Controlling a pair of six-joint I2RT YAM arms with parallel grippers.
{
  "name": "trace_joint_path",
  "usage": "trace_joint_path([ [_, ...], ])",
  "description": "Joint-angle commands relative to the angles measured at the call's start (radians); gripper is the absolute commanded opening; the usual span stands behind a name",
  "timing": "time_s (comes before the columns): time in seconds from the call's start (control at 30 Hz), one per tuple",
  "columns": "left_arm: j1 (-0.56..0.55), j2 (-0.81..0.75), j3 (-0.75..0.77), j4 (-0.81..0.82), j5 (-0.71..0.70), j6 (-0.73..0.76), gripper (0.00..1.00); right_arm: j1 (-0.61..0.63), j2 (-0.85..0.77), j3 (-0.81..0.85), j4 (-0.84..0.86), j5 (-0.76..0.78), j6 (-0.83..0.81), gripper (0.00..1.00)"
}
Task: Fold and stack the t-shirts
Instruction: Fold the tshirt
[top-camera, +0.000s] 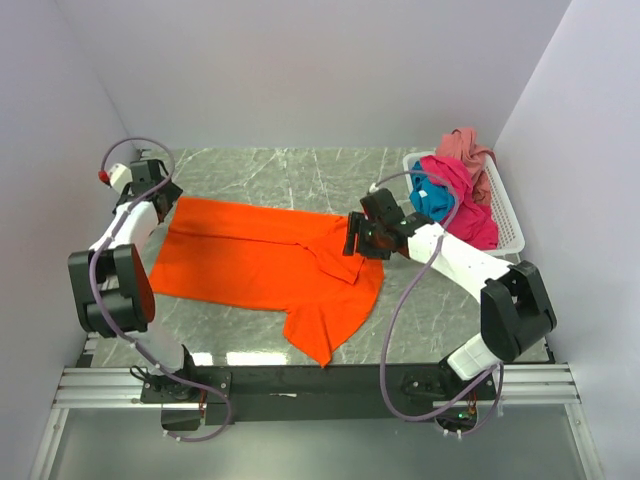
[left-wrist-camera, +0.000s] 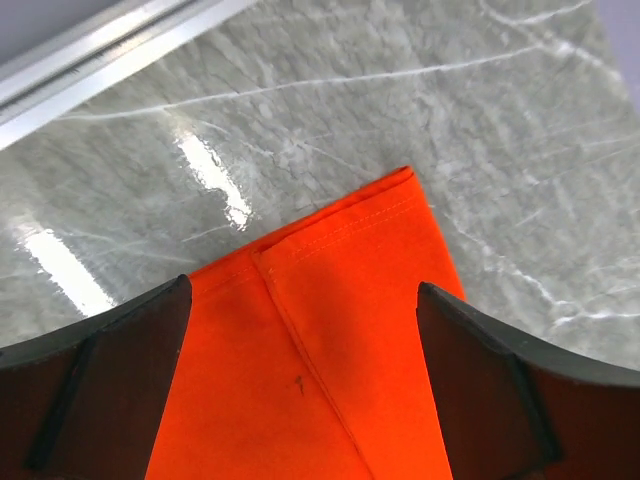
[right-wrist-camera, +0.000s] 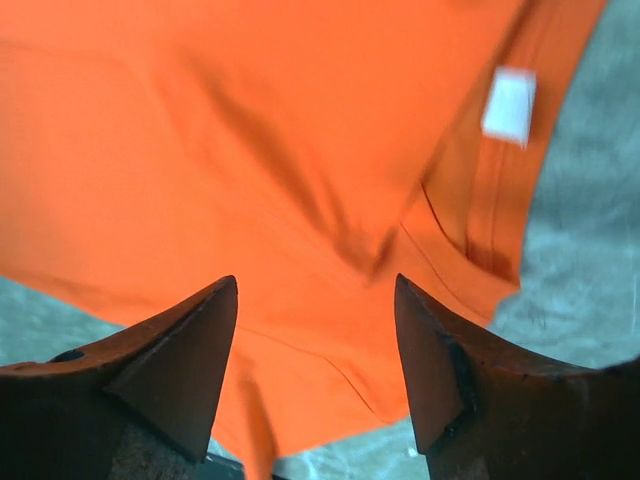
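A bright orange t-shirt lies spread on the marble table, with one part hanging toward the near edge. My left gripper hovers over its far left corner. In the left wrist view that gripper is open wide above the hemmed corner of the orange t-shirt, gripping nothing. My right gripper is over the shirt's right end near the collar. In the right wrist view it is open above rumpled orange cloth with a white label. Magenta, teal and dusty pink t-shirts are piled in the basket.
A white slatted basket stands at the back right against the right wall. White walls close in the table on the left, back and right. A metal rail with the arm bases runs along the near edge.
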Motion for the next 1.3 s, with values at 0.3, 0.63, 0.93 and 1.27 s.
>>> trace_joint_path([
  [0.3, -0.002, 0.153, 0.146, 0.046, 0.335, 0.035, 0.99, -0.083, 0.301, 0.308, 0.116, -0.006, -0.050, 0.73],
  [0.63, -0.010, 0.320, 0.206, 0.068, 0.395, 0.001, 0.99, -0.148, 0.575, 0.484, -0.005, -0.068, -0.064, 0.73],
  [0.93, -0.011, 0.432, 0.284, 0.081, 0.394, -0.037, 0.99, -0.243, 0.805, 0.771, -0.148, -0.112, -0.108, 0.73],
  [1.27, -0.019, 0.490, 0.596, -0.073, 0.391, -0.033, 0.99, -0.283, 0.902, 1.201, -0.221, -0.175, -0.240, 0.73],
])
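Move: The orange t-shirt lies flat below both open hands, about 8 cm under the left and 7 cm under the right. Its far-left corner is some 9 cm ahead and 3 cm left of the left hand; its near-left corner is about 18 cm back and 6 cm left. From the right hand, its far-right corner is roughly 16 cm ahead and 3 cm right, the near sleeve 17 cm back and 8 cm left, and the laundry basket 15 cm ahead and 28 cm right. Both hands, fingers kept open, hop clear and forward over the turned-over strip and come down on the shirt near its far edge: the right hand about 13 cm ahead of where it started, the left about 6 cm forward and 6 cm to the right, its wrist turning some 15 degrees clockwise and rolling left side down. With fingertips on the cloth they then push forward side by side, away from the bases, dragging the shirt along, about 13 cm with the right hand and 8 cm with the left, rising only a little towards the end. ##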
